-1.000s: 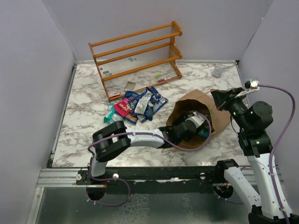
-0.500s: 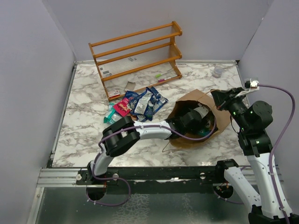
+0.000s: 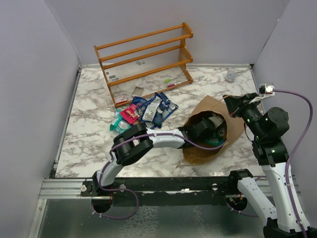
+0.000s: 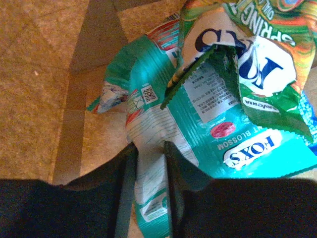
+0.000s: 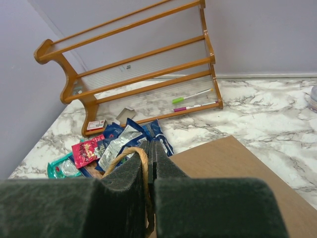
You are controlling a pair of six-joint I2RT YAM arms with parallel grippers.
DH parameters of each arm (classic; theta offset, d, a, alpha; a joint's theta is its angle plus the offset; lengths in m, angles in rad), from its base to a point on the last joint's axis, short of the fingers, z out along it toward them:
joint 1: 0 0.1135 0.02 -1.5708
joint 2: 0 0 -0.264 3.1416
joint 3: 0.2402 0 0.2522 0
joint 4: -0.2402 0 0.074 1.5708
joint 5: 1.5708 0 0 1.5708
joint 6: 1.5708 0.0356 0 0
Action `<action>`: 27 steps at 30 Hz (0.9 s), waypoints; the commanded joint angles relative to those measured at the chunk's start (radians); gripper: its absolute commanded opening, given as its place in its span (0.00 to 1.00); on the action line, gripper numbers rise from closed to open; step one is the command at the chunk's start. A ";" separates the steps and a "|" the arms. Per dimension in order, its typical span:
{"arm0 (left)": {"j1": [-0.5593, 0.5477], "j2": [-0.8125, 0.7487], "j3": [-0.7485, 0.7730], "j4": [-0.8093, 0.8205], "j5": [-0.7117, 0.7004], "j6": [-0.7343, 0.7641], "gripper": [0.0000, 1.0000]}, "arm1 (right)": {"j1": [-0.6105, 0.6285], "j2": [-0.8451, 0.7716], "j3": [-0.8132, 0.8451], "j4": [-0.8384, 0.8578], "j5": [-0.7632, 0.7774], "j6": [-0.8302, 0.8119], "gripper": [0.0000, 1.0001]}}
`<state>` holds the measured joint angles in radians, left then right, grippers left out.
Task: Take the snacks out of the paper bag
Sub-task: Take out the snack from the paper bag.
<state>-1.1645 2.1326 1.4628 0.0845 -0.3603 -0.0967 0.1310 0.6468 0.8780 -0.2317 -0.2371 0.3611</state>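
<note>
The brown paper bag (image 3: 237, 124) lies on its side with its mouth facing left. My right gripper (image 5: 151, 148) is shut on its twisted loop handle (image 5: 131, 153) and holds that side up. My left gripper (image 4: 147, 148) is deep inside the bag (image 4: 39, 74). Its two fingers press on the white-and-teal end of a teal snack packet (image 4: 218, 119). A green-and-orange packet (image 4: 262, 54) lies over that one. In the top view my left gripper (image 3: 210, 128) shows only as a dark shape in the bag's mouth. Several more snacks (image 3: 148, 110) lie in a pile on the marble, left of the bag.
A wooden rack (image 3: 146, 62) stands tilted at the back, with pens (image 5: 190, 96) and a small card on its lower shelf. A small clear cup (image 3: 231, 76) sits at the back right. The left arm's cable runs along the arm to the bag's mouth.
My left arm has reached further right, deeper into the bag. Its jaws were wide open and are now closing onto the teal packet. The right gripper has not moved.
</note>
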 commanded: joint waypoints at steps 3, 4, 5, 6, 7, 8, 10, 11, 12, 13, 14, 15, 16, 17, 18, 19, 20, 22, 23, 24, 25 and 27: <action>-0.003 -0.019 -0.012 -0.040 0.087 -0.015 0.11 | 0.001 -0.011 0.006 0.000 0.007 -0.015 0.02; -0.003 -0.028 -0.017 -0.040 0.088 -0.016 0.08 | 0.001 -0.011 0.005 0.000 0.007 -0.014 0.02; -0.003 -0.038 -0.022 -0.041 0.089 -0.016 0.05 | 0.001 -0.010 0.005 0.000 0.007 -0.015 0.02; -0.004 -0.051 -0.026 -0.043 0.087 -0.017 0.03 | 0.001 -0.009 0.006 0.000 0.007 -0.016 0.02; -0.004 -0.067 -0.030 -0.045 0.086 -0.016 0.00 | 0.001 -0.011 0.005 0.000 0.006 -0.015 0.02; -0.005 -0.082 -0.035 -0.049 0.085 -0.017 0.00 | 0.001 -0.010 0.006 0.000 0.005 -0.015 0.02; -0.009 -0.130 -0.047 -0.056 0.079 -0.012 0.00 | 0.001 -0.010 0.006 0.000 0.009 -0.016 0.02; -0.013 -0.153 -0.057 -0.056 0.076 -0.008 0.00 | 0.001 -0.010 0.006 0.000 0.011 -0.016 0.02; -0.018 -0.178 -0.067 -0.055 0.072 -0.002 0.00 | 0.001 -0.010 0.007 0.000 0.012 -0.017 0.02; -0.024 -0.203 -0.080 -0.052 0.070 0.004 0.00 | 0.001 -0.010 0.008 0.000 0.012 -0.017 0.02; -0.031 -0.230 -0.099 -0.047 0.068 0.012 0.00 | 0.001 -0.009 0.008 0.000 0.013 -0.018 0.02; -0.039 -0.258 -0.103 -0.043 0.069 0.018 0.00 | 0.001 -0.009 0.008 0.001 0.014 -0.018 0.02; -0.046 -0.281 -0.137 -0.038 0.068 0.022 0.00 | 0.001 -0.009 0.007 0.002 0.015 -0.017 0.02; -0.052 -0.307 -0.157 -0.033 0.070 0.026 0.00 | 0.001 -0.008 0.007 0.003 0.015 -0.019 0.02; -0.060 -0.332 -0.176 -0.026 0.073 0.028 0.00 | 0.001 -0.007 0.007 0.003 0.015 -0.019 0.02; -0.067 -0.356 -0.197 -0.020 0.073 0.030 0.00 | 0.001 -0.007 0.007 0.003 0.016 -0.019 0.02; -0.073 -0.383 -0.216 -0.012 0.073 0.035 0.00 | 0.001 -0.007 0.007 0.003 0.018 -0.020 0.02; -0.088 -0.427 -0.264 0.009 0.075 0.040 0.00 | 0.001 -0.008 0.008 0.003 0.022 -0.022 0.02; -0.094 -0.471 -0.289 0.023 0.076 0.043 0.00 | 0.001 -0.009 0.008 0.003 0.022 -0.022 0.02; -0.101 -0.502 -0.319 0.041 0.078 0.049 0.00 | 0.001 -0.010 0.009 0.002 0.024 -0.024 0.02; -0.108 -0.534 -0.345 0.060 0.079 0.054 0.00 | 0.001 -0.010 0.010 0.001 0.025 -0.025 0.02; -0.118 -0.591 -0.394 0.083 0.069 0.068 0.00 | 0.001 -0.011 0.010 0.002 0.028 -0.025 0.02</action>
<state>-1.2598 1.6703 1.1351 0.0570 -0.3035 -0.0647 0.1310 0.6464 0.8780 -0.2317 -0.2356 0.3557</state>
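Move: The turquoise Foxs snack bag has a fold already between the left hand's half-open fingers, its middle about 3 cm back, 2 cm to the right and 2 cm lower. The green-orange Lays bag overlaps it, roughly level fore-and-aft, 7 cm to that hand's right and 1 cm below; a small blue packet peeks out about 3 cm back, 8 cm right and 3 cm below. From the right hand, the Foxs bag lies some 30 cm below, about 3 cm back and level sideways. The fold of the Foxs bag is pinched as the left fingers shut fully on it, and then it is drawn up and back, about 9 cm up and 8 back with some 5 cm to the left, away from the Lays bag and towards the paper bag's mouth, the hand turning about 10 degrees clockwise. The right hand stays put, still holding the paper bag's handle. ##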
